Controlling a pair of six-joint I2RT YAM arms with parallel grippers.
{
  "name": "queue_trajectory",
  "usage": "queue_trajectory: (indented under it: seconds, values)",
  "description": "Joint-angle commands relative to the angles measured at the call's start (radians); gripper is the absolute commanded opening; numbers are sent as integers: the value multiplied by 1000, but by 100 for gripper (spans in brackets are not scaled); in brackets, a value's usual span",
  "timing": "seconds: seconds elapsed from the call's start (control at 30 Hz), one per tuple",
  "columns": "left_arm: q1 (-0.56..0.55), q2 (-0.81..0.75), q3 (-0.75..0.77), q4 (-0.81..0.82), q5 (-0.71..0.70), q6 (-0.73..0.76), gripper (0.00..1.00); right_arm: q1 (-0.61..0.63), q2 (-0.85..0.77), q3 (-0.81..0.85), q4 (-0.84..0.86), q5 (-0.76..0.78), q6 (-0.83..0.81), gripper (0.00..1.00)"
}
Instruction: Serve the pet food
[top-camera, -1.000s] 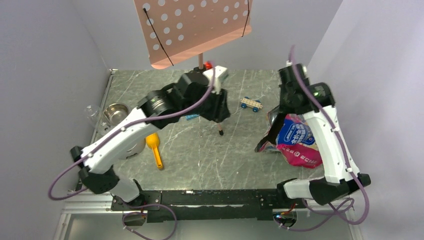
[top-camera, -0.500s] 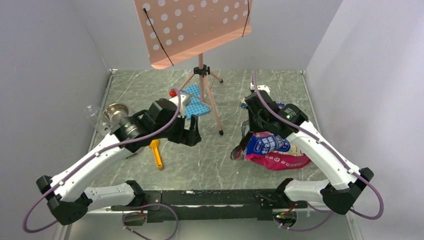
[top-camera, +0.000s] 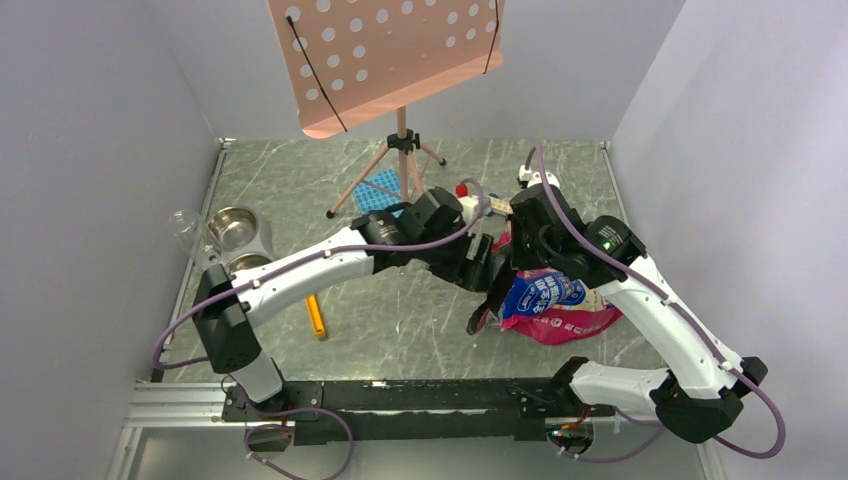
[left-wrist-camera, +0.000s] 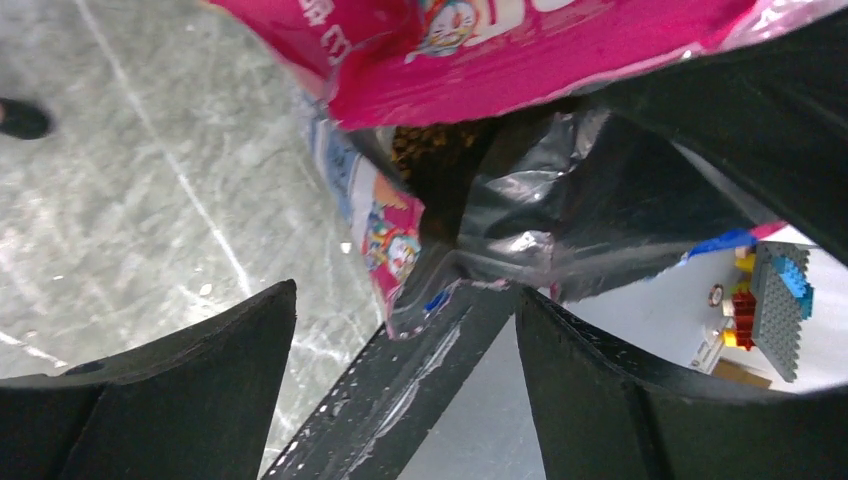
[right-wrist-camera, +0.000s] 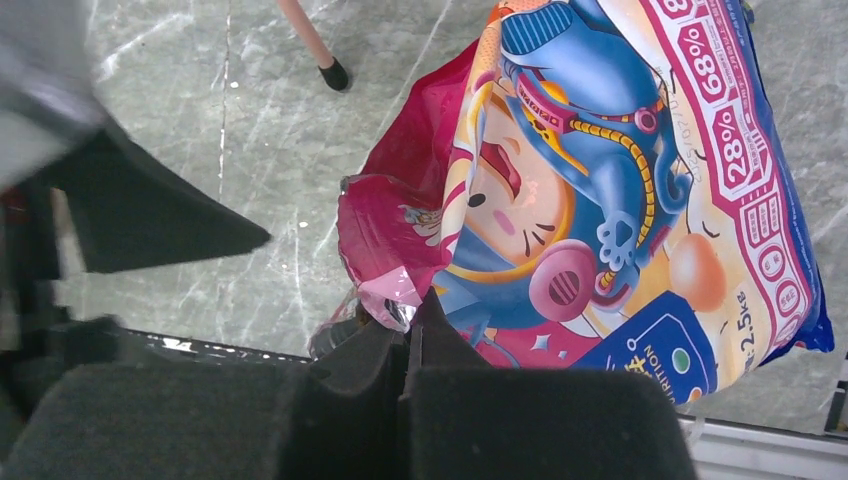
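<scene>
The pink-and-blue foil bag (top-camera: 560, 305) lies at the table's right, its torn mouth facing left. My right gripper (right-wrist-camera: 415, 312) is shut on the upper rim of that mouth and holds it up. Inside the silver lining, the pet food (left-wrist-camera: 428, 150) shows as dark brown kibble. My left gripper (left-wrist-camera: 405, 292) is open right at the mouth, its fingers (left-wrist-camera: 215, 375) on either side of the bag's lower lip (left-wrist-camera: 405, 305), not closed on it. From above, my left gripper (top-camera: 482, 272) sits just left of the right gripper (top-camera: 518, 262).
Two metal bowls (top-camera: 232, 228) stand at the far left beside a clear glass (top-camera: 183, 225). A yellow scoop (top-camera: 316, 318) lies near them. The music stand (top-camera: 385, 55) rises at the back, its tripod leg (right-wrist-camera: 318, 45) close to the bag. Black rail (top-camera: 400, 395) lines the near edge.
My left arm came down to the bag's mouth and its jaws opened. The right arm brought the bag lower and toward the centre, still shut on it.
</scene>
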Motion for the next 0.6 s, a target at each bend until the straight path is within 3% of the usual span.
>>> queue_trajectory:
  seconds: [0.0, 0.2, 0.43, 0.57]
  values:
    - [-20, 34, 80, 53, -17, -65, 83, 20, -64, 116, 190, -53, 70, 0]
    - [-28, 57, 27, 107, -158, -192, 60, 20, -66, 147, 150, -48, 88, 0]
    - [-53, 107, -18, 249, -180, -308, 61, 20, -117, 107, 124, -65, 119, 0]
    - [-54, 98, -82, 327, -213, -380, 49, 20, -137, 89, 97, -70, 140, 0]
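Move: Just past the left fingertips hangs the open rim of the pet food bag, about 4 cm to the right, 1 cm ahead and 4 cm below that hand; the bag's body lies roughly 15 cm right, 3 cm back and 14 cm down. A stand foot is some 9 cm ahead and 6 cm left, the toy car about 20 cm ahead and 5 cm right, both on the table. From the right hand, already pinching the rim, that spot is some 3 cm left, level fore-and-aft, 6 cm lower. Reaching right and then down onto the bag's open rim, the left hand covers about 5 cm, edging slightly back before drifting forward, turns some 15 degrees counter-clockwise, and narrows its open fingers partway around the hanging edge without shutting. The right hand keeps its pinch and draws the rim back and up by some 2.5 cm. ##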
